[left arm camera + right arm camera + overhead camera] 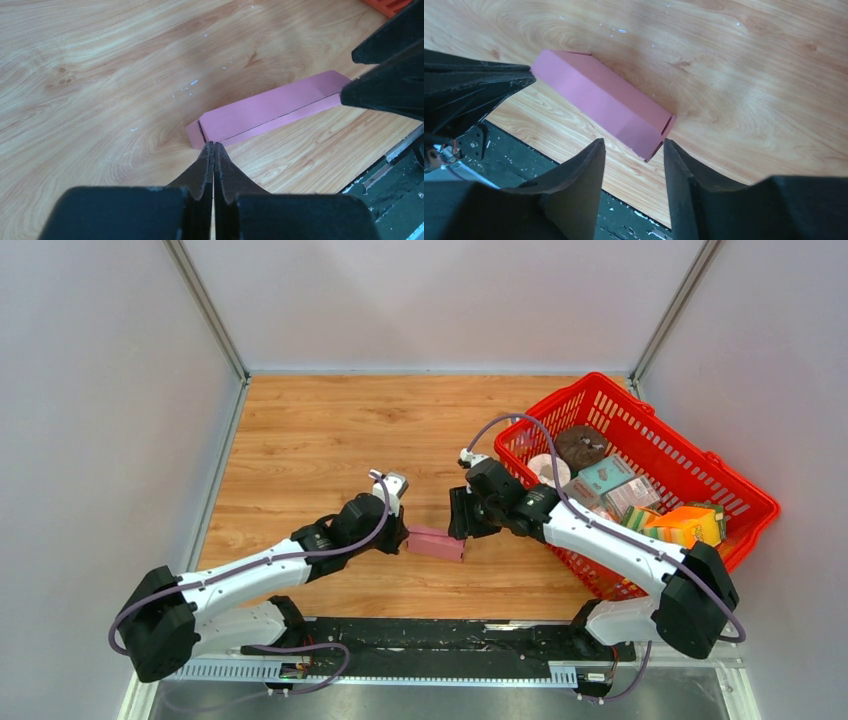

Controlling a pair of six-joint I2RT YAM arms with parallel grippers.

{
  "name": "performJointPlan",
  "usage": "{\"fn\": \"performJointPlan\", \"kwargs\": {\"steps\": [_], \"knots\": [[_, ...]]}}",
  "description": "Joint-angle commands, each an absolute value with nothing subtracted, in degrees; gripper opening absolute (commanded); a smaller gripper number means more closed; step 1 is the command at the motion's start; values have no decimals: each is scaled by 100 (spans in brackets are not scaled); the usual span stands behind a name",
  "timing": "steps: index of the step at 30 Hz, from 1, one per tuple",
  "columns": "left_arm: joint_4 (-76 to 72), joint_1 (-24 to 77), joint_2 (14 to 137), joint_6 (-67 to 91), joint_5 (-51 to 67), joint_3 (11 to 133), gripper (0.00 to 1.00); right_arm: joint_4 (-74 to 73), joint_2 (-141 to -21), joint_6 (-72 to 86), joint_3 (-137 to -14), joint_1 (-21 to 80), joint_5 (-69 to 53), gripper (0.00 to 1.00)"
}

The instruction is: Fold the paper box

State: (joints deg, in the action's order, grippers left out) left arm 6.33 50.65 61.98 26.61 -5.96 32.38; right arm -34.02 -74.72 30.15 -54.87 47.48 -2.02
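The paper box (437,542) is a pink oblong with raised sides, lying on the wooden table between my two grippers. My left gripper (400,535) is shut, its tips (214,145) touching the box's left end (270,107), where a small flap curls; nothing shows between the fingers. My right gripper (462,525) is open and empty (634,145), its fingers just short of the box's right end (604,102), where a slit is cut. The left gripper's dark fingers (474,90) show at the box's far end in the right wrist view.
A red basket (655,430) at the right holds teal and orange boxes, rolls and other goods. The black mounting rail (450,635) runs along the table's near edge, in front of the box. Grey walls enclose the table.
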Motion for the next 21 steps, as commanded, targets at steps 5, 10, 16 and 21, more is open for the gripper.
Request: {"fn": "performJointPlan", "kwargs": {"steps": [5,10,16,21], "knots": [[941,5124,6170,2733,-466,2997,0,-3156,-7629,3085,-5389,4737,237,35],[932,5133,6170,2768,-440,2980,0,-2813,-7603,3155,-4870,4772,88,24],[1133,5133,6065,2856,-396,3050,1,-2496,-7366,3243,-4325,4878,88,25],[1729,5063,5819,3006,-26,3515,32,-2408,-7339,2997,-4394,4869,254,29]]}}
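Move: The paper box's middle is about 4 cm left of the right hand, about level with it fore and aft, and some 5 cm below; its right end lies under the half-open fingers. From the left hand the box's middle is about 5 cm right, 1 cm ahead and 3 cm below. The red basket's middle is some 32 cm right and 8 cm ahead of the right hand, the white roll in it about 16 cm right and 11 cm ahead, both a few centimetres lower. The right fingers come onto the robot-side corner of the paper box's right end, one tip against its upper edge, as that hand sinks about 3 cm, nearly all of it early on, and narrows from half open to about a quarter. The left hand, holding nothing, backs off some 2 cm towards the robot and sinks 1 cm, its shut fingers parting slightly only at the end. ##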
